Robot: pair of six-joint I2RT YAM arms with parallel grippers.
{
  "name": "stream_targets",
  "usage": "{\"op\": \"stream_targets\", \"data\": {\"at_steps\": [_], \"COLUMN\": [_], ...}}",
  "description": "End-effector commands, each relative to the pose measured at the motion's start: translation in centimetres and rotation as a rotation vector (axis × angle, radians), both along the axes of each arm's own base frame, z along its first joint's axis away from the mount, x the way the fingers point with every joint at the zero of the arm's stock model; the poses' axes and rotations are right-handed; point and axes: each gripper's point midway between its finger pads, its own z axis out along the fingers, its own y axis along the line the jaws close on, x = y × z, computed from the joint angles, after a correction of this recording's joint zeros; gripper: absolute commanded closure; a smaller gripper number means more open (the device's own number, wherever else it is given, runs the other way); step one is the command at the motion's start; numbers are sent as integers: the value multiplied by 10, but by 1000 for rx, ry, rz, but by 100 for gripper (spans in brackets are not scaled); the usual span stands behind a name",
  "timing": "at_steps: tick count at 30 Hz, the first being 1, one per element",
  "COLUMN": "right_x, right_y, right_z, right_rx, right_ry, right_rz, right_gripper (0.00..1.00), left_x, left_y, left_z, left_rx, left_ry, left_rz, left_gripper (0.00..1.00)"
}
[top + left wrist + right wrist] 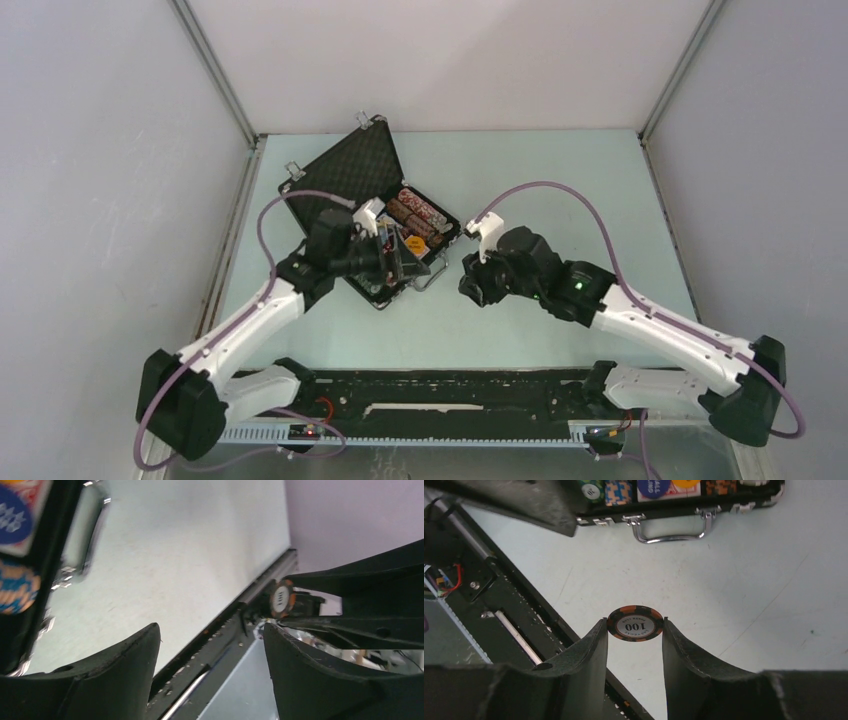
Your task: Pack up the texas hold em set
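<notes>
The black briefcase [352, 170] lies open at the back left, lid raised. Rows of poker chips [422, 212] fill its tray. My right gripper [635, 622] is shut on one black-and-orange poker chip [635, 626] marked 100, pinched by its edges at the fingertips and held above the table in front of the case's silver handle [672, 529]. My left gripper [211, 630] stands open with nothing between its fingers, over the case's near corner [400, 262]. In the left wrist view the held chip [281, 598] shows its face at a slant to the right. Blue and orange round buttons [15, 545] show in the case.
The pale green table [520, 330] extends right of and in front of the case. A black rail [450, 400] with the arm bases runs along the near edge. White walls with metal posts [215, 70] enclose the table on three sides.
</notes>
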Motion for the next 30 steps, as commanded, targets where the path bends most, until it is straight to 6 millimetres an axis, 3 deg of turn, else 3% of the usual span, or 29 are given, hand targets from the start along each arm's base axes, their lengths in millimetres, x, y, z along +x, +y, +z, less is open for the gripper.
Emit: {"op": "stream_targets", "data": {"at_steps": [1,5,12,22,30], "right_x": [-2,-11,-15,-11,-11], "right_y": [4,3,3,7,7], "right_z": [31,41,40,35,33], "right_rx": [28,43,22,4,-5], "right_ry": [-154,-185,-202,-205,-202], "right_rz": [138,167,164,155,152], "right_gripper": [66,67,67,69,69], "left_x": [-5,-13,-20,-33,-41], "left_y": [-34,-57,-80,-90,-101], "left_z": [73,89,74,59,55], "left_rx": [-182,-211,-132,-43,-42], "left_ry": [-79,-77,-34,-32,-20], "left_rz": [-185,-256,-347,-416,-449], "left_gripper": [21,27,47,50,60]}}
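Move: The poker chip, held upright by its rim in the right hand's fingertips, lies about 10 cm to the left hand's right, 3 cm back and 2 cm above it. From the left hand the case handle is some 8 cm ahead, 2 cm right and 13 cm below, and the small blind button 12 cm ahead, 6 cm left and 13 cm below. From the right hand, the left gripper is about 10 cm left, 3 cm ahead and 2 cm lower. Rightward and up, the left hand swings to the held chip, climbing about 6 cm, then sinking roughly half of that as it finishes 9 cm right and 4 cm back, turning 20-odd degrees clockwise. Its wide fingers close about halfway, one to each face of the chip. The right hand keeps its rim grip, rises about 3 cm, eases slightly back and down, and turns a little counter-clockwise. ##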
